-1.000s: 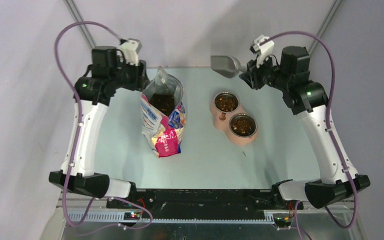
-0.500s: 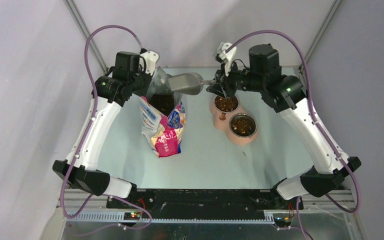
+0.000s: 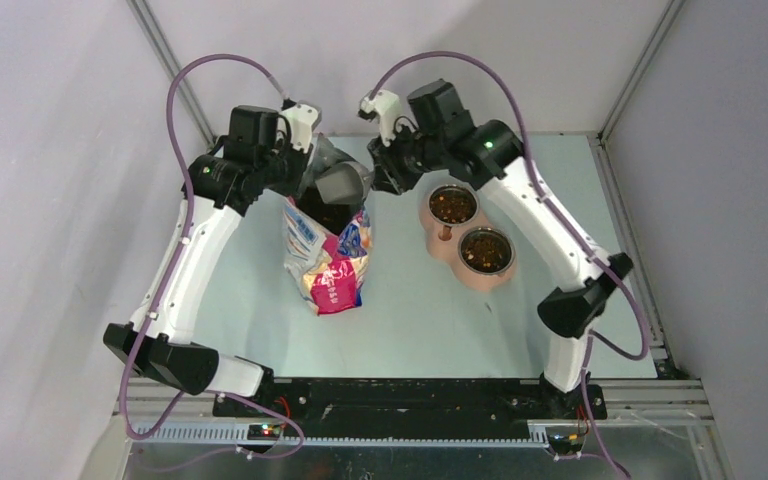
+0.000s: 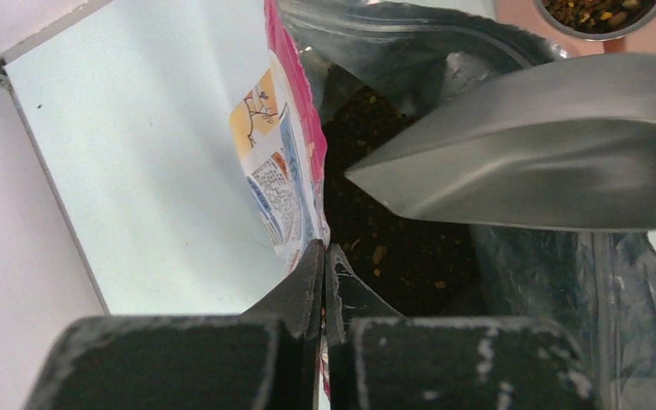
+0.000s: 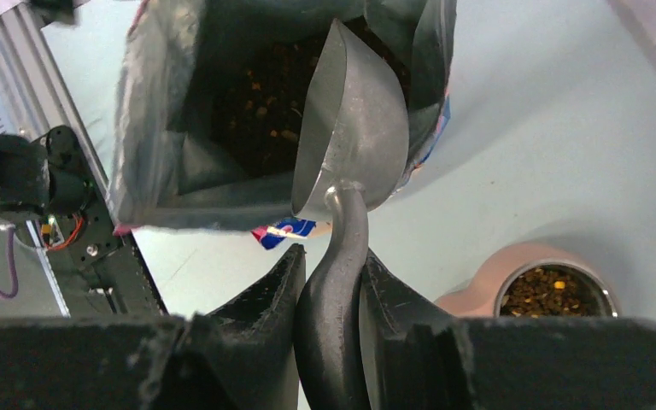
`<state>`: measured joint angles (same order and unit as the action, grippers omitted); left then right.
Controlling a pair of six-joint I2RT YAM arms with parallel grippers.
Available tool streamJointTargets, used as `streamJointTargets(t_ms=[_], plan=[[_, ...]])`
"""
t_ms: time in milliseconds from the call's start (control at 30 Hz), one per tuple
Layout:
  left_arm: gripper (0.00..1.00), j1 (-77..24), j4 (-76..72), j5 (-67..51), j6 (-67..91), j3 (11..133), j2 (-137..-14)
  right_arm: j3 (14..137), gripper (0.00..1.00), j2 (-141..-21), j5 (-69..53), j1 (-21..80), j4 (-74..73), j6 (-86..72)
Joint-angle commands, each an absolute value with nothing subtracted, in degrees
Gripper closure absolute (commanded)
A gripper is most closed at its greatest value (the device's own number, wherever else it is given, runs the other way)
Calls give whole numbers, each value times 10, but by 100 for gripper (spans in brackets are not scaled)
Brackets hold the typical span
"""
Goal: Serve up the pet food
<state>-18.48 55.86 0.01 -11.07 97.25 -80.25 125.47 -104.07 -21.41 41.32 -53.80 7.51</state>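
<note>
The printed bag (image 3: 327, 262) stands open left of centre, with dark pet food (image 4: 393, 248) inside it. My left gripper (image 4: 325, 256) is shut on the bag's rim at the back left (image 3: 303, 172). My right gripper (image 5: 331, 256) is shut on the handle of the grey metal scoop (image 5: 350, 128). The scoop (image 3: 345, 184) hangs tipped at the bag's mouth, its bowl (image 4: 547, 162) just above the pet food (image 5: 256, 111). I see nothing in the scoop. The right gripper (image 3: 385, 172) is just right of the bag top.
A pink double bowl (image 3: 438, 236) sits right of the bag, both metal cups holding pet food (image 3: 453, 206). One cup (image 5: 551, 290) lies below right of the right wrist. The back wall frame runs close behind both wrists.
The left gripper moved in and shut on the bag's rim. The right arm swung left, carrying the scoop from beyond the bowls to the bag's mouth.
</note>
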Motion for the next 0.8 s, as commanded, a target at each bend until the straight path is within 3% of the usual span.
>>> streamJointTargets(t_ms=[0,200,700,733,767], plan=[[100,-200,533,-60,-72,1002,-778,1356,100,-1117,-133,433,-651,30],[100,-233,535,-68,-83,1000,-780,1414,100,-1179,-80,460,-711,53],[100,-238,535,-56,-72,1002,-785,1384,100,-1274,-64,469,-750,18],[99,-238,537,-57,-75,1002,-784,1385,100,-1285,-63,471,-750,22],[93,-237,542,-55,-81,1004,-783,1387,100,-1290,-58,473,-750,31]])
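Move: Inside the open bag, the pet food is what the right hand, holding the scoop by its handle, goes for: about 9 cm to its left, 2 cm ahead and some 20 cm below. The far bowl stands 14 cm to the right hand's right and 2 cm ahead, the near bowl 21 cm right and 6 cm back, both some 31 cm below. From the left hand, pinching the bag's left rim, the food lies 5 cm right, 1 cm back and 16 cm down. Plunging the scoop through the bag's mouth to the food, the right hand sinks about 12 cm and edges left, easing off midway before going deeper; its wrist tips the fingers some 20 degrees more steeply down, grip kept. The left hand keeps its pinch on the rim and shifts about 4 cm right, towards the scoop. ##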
